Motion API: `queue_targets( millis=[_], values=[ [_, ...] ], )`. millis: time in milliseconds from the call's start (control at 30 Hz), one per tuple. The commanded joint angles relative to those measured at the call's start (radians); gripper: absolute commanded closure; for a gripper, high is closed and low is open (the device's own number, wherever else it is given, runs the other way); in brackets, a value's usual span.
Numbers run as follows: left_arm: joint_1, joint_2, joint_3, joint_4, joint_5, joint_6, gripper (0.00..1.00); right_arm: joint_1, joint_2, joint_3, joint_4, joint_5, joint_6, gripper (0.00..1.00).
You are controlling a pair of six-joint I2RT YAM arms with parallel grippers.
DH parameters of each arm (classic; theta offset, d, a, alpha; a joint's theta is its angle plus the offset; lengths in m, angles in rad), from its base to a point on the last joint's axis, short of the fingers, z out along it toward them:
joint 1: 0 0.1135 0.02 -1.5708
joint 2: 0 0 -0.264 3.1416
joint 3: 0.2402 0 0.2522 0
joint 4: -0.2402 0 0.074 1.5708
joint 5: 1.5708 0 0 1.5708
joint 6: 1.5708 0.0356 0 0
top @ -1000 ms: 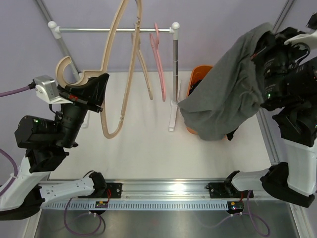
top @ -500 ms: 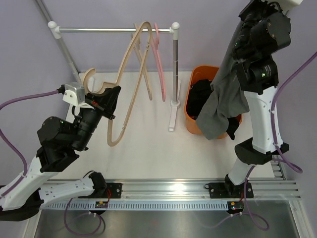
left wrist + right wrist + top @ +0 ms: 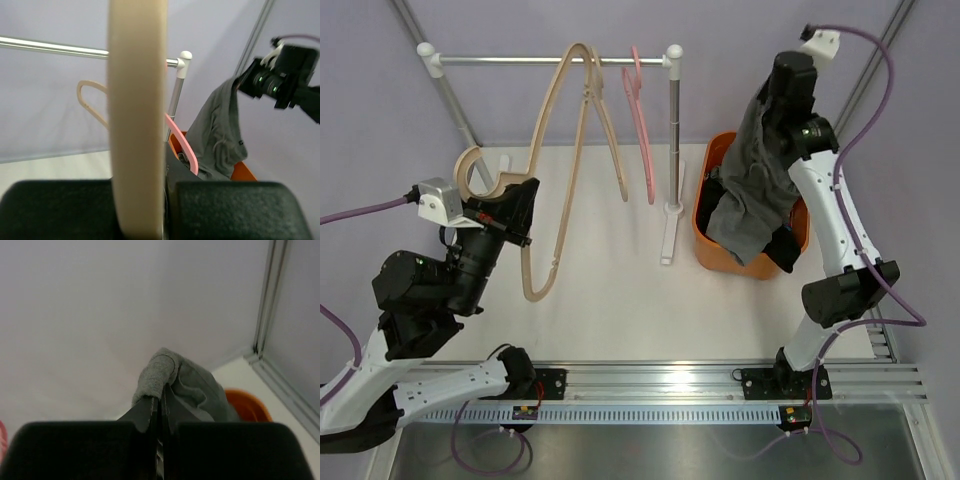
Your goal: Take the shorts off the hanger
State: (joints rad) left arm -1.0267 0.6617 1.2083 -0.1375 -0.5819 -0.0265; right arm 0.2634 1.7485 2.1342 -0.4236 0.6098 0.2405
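Note:
The grey shorts (image 3: pixel 752 195) hang from my right gripper (image 3: pixel 772 100), which is shut on a fold of their cloth above the orange bin (image 3: pixel 704 236). In the right wrist view the jaws (image 3: pixel 161 402) pinch the grey shorts (image 3: pixel 192 390) tight. The shorts' lower end droops into the bin, where black shorts (image 3: pixel 720 186) lie. My left gripper (image 3: pixel 516 205) is shut on a beige wooden hanger (image 3: pixel 563 125), bare of cloth; its far end reaches up by the rail. Up close, the hanger (image 3: pixel 137 115) fills the gap between the left gripper's (image 3: pixel 142 202) fingers.
A garment rack stands at the back, with a metal rail (image 3: pixel 520 60) and an upright post (image 3: pixel 674 140) on a white foot. A pink hanger (image 3: pixel 642 130) hangs on the rail near the post. Black fabric (image 3: pixel 786 250) spills over the bin's front rim.
My right arm has swung in from the far right and brought the grey shorts down over the bin. The left arm shifted with the beige hanger, right and then back left.

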Motion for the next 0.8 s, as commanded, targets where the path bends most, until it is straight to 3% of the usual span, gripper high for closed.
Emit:
queue_targets(
  millis=[0,233,367,400,433,667,767],
  values=[
    [-0.003,-0.016,-0.007,0.035,-0.100,-0.003,1.00,0.000,-0.081,-0.248,-0.055,-0.108,0.184,1.00],
    [-0.003,0.036,0.082,-0.065,-0.223,-0.027,1.00,-0.010,-0.104,-0.604,-0.054,-0.243,0.305,1.00],
    [-0.003,0.053,0.123,-0.099,-0.315,-0.026,1.00,-0.016,-0.135,-0.691,-0.031,-0.294,0.306,0.78],
    [-0.003,0.053,0.126,-0.106,-0.337,-0.021,1.00,-0.016,-0.159,-0.709,-0.029,-0.297,0.301,0.69],
    [-0.003,0.052,0.128,-0.112,-0.345,-0.020,1.00,-0.016,-0.174,-0.715,-0.035,-0.297,0.296,0.51],
    [-0.003,0.093,0.223,-0.309,-0.364,-0.061,1.00,-0.016,-0.392,-0.781,-0.080,-0.243,0.267,0.29],
    [-0.003,0.148,0.299,-0.430,-0.357,-0.105,1.00,-0.016,-0.484,-0.827,-0.076,-0.249,0.272,0.25]
  ],
)
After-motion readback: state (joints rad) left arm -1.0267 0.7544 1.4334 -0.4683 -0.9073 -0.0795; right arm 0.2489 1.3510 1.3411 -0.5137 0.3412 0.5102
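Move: The right hand holds the gray shorts high over the orange bin, whose middle is about 40 cm below, 5 cm back and 2 cm to the left. The rack's right post stands some 22 cm left of that hand, roughly level with it. The left hand grips a wooden hanger; the rail's middle lies about 32 cm ahead, 4 cm left and 5 cm higher, with another wooden hanger on it 6 cm right of the hand and a pink one 14 cm right. Straight down into the orange bin the right hand plunges about 30 cm with the gray shorts, fingers tipping steeply downward, then opens wide near the bottom to let go and comes up and back about 10 cm each. Meanwhile the left hand, keeping its grip on the hanger, drifts left some 5 cm towards the rail's free stretch, turning counter-clockwise and tipping a little down. ##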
